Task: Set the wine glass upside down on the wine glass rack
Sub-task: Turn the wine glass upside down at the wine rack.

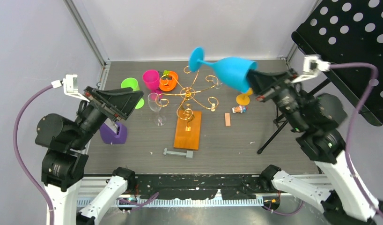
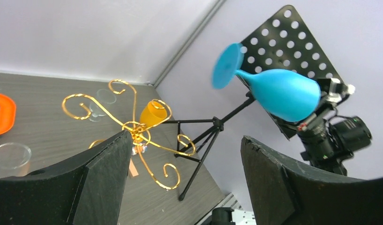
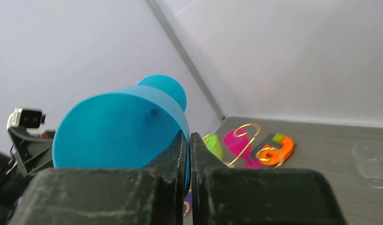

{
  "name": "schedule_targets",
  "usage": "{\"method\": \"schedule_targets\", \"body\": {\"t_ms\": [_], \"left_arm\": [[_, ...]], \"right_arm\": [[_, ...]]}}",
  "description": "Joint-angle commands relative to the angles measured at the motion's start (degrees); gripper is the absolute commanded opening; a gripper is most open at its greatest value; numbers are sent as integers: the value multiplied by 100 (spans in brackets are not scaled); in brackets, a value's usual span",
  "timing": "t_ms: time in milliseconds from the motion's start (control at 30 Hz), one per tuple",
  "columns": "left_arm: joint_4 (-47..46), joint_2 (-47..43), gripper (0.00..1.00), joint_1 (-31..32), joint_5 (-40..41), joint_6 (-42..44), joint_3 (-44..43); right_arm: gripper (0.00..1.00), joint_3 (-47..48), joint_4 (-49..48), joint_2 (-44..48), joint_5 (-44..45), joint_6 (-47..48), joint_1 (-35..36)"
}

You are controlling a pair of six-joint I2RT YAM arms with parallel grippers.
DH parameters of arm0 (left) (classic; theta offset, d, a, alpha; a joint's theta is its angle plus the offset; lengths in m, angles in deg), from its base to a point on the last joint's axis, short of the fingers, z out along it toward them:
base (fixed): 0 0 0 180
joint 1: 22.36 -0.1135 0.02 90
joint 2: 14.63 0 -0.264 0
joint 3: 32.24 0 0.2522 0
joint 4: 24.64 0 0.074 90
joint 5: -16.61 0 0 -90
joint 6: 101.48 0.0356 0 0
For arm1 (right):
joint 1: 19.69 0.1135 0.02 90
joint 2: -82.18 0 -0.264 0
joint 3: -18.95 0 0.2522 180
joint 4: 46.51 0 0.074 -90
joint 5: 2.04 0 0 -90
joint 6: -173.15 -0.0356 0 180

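My right gripper [image 1: 252, 78] is shut on the rim of a blue wine glass [image 1: 232, 70], one finger inside the bowl and one outside. The glass hangs in the air, tilted almost level, with its foot pointing left and away, above the back right of the wine glass rack [image 1: 192, 93]. The rack is gold scrolled wire on an orange wooden base [image 1: 188, 130]. In the right wrist view the blue bowl [image 3: 119, 126] fills the left, pinched at my right gripper [image 3: 189, 140]. My left gripper [image 2: 185, 138] stands open and empty at the left, looking at the rack [image 2: 133, 126] and the blue glass [image 2: 283, 93].
A clear glass [image 1: 156, 103], a pink glass [image 1: 151, 79], a green glass [image 1: 130, 85] and an orange piece [image 1: 168, 82] stand left of the rack. A yellow glass [image 1: 244, 97], a small block [image 1: 227, 119], a grey bar [image 1: 178, 153], a purple object [image 1: 114, 133]. A black music stand [image 1: 353, 42] is at the right.
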Motion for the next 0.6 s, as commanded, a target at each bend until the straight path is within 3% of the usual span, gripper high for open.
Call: {"method": "schedule_targets", "body": {"t_ms": [0, 133, 233, 567], "left_arm": [[-625, 273, 83, 510, 87, 459, -325], [-1061, 324, 83, 1279, 456, 194, 76], [-1318, 264, 84, 1656, 666, -293, 476], [-2445, -36, 84, 2042, 977, -1651, 1357]], "right_arm": [[5, 527, -331, -626, 569, 296, 1365], [6, 558, -800, -973, 1487, 1010, 2509], [6, 149, -1486, -970, 2054, 1541, 2923], [6, -1368, -4686, -871, 2436, 3210, 4017]]}}
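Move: The blue wine glass, held on its side by the rim in the right fingers, has its middle about 26 cm right of the open left gripper, 10 cm ahead and 5 cm above; its foot is some 18 cm right, 11 cm ahead. From the left gripper, the gold rack's top lies 15 cm right, 13 cm ahead, 16 cm below. From the right hand, the open left gripper is about 35 cm left, 5 cm back and 3 cm lower, and the rack's top 21 cm left, 9 cm ahead, 20 cm below. Keep the right fingers shut on the wine glass's rim and swing it about 12 cm left, foot leading, towards the left gripper, easing a little back; then all but stop and tip the fingers upward. Meanwhile bring the open left gripper some 6 cm right towards the foot, turning it about 15 degrees clockwise and sinking slightly at the end. ##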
